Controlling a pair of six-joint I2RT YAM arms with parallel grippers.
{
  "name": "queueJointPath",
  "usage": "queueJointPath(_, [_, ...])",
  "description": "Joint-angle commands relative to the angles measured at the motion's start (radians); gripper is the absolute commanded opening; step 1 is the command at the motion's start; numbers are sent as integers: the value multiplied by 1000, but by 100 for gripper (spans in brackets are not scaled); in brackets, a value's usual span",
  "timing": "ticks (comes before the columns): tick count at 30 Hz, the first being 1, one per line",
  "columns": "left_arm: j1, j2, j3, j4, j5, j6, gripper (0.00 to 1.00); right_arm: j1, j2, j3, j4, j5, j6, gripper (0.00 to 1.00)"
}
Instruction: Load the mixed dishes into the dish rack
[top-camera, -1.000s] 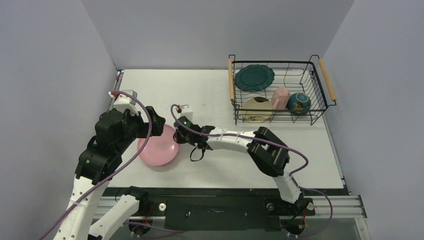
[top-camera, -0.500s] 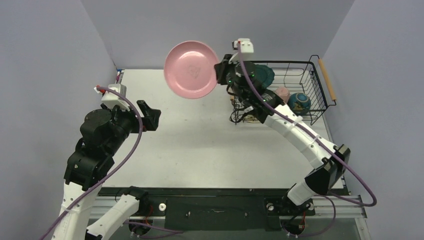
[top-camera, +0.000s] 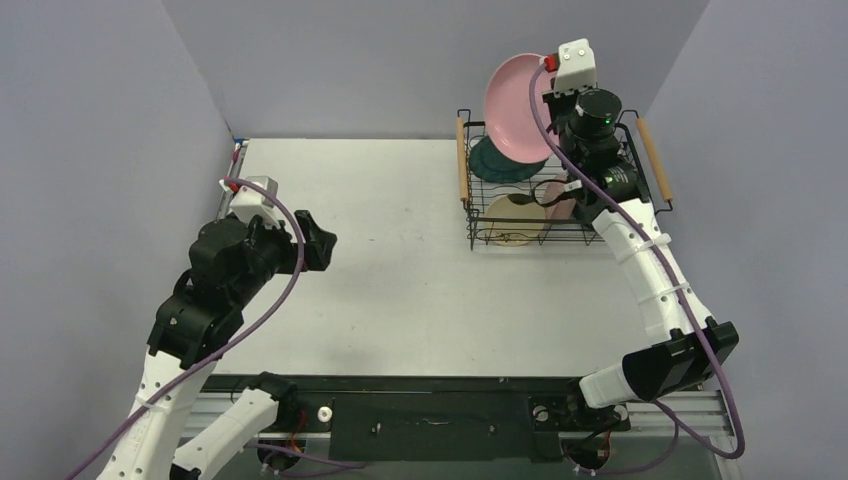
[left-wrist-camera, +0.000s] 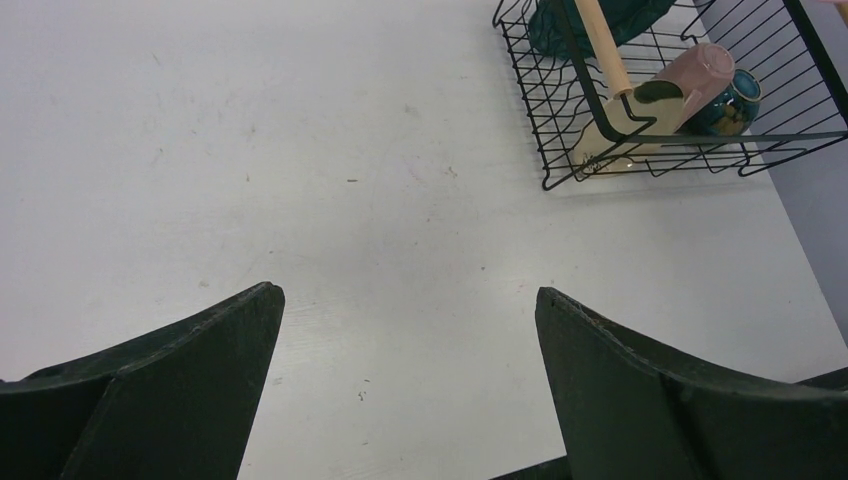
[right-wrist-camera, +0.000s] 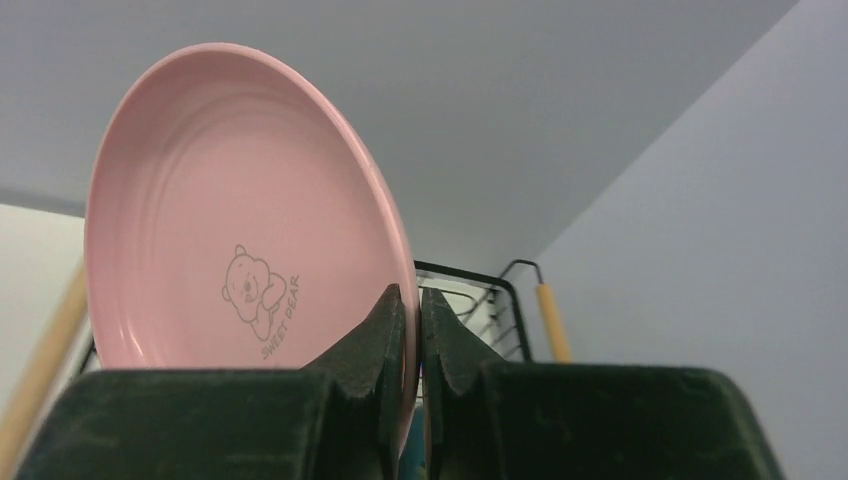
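My right gripper (top-camera: 550, 106) is shut on the rim of the pink round plate (top-camera: 515, 105) and holds it on edge, high above the dish rack (top-camera: 463, 165). In the right wrist view the fingers pinch the plate (right-wrist-camera: 230, 230) at the gripper (right-wrist-camera: 410, 296). In the rack lie the teal scalloped plate (top-camera: 492, 162), the cream shallow dish (top-camera: 514, 220) and the pink cup (top-camera: 560, 200). The dark-teal bowl (left-wrist-camera: 738, 105) shows in the left wrist view. My left gripper (top-camera: 322, 240) is open and empty above the table's left half.
The rack (left-wrist-camera: 603, 45) stands at the table's far right corner, next to the right wall. Grey walls close in the left, back and right sides. The left gripper (left-wrist-camera: 405, 300) looks down on bare white tabletop (left-wrist-camera: 330, 150).
My right gripper took the pink plate off the table near the left arm, lifted it and carried it right, to above the rack. The left arm barely moved.
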Motion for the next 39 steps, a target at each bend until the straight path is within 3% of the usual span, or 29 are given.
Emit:
queueJointPath(1, [-31, 12, -5, 68, -7, 5, 97, -84, -41, -13, 14, -107, -284, 0])
queueJointPath(6, [-64, 43, -13, 75, -34, 21, 97, -101, -30, -83, 67, -116, -539, 0])
queueJointPath(15, [-99, 104, -18, 91, -32, -12, 97, -93, 56, -116, 150, -204, -829, 0])
queueJointPath(20, [-105, 134, -20, 94, -46, -16, 97, -81, 115, -102, 90, -299, -1044, 0])
queueJointPath(27, [-122, 167, -42, 113, -66, -16, 97, -78, 175, -107, 24, -424, -1224, 0])
queueJointPath(39, [-130, 198, -35, 115, -83, -15, 97, -60, 353, -12, -21, -458, -1358, 0])
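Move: The pink plate is already pinched by its rim in the right hand, high over the dish rack. The gap it is taken to, between the teal plate and the beige plate, lies about 8 cm ahead, 4 cm left and 32 cm below. The teal plate stands some 8 cm beyond that gap, the beige plate 8 cm nearer; the pink mug is 2 cm ahead of the hand and 7 cm right, 33 cm down. From the left hand the gap is about 29 cm ahead, 36 cm right and 21 cm below. The pink plate, still pinched at its rim, is lowered about 17 cm towards the gap between the teal and beige plates and carried some 10 cm forward; the right hand first slips right, then swings back left past its starting line. Meanwhile it rolls about 75 degrees, left side dipping, and turns counter-clockwise. The empty left hand, fingers wide open, sinks and drifts right and forward. ##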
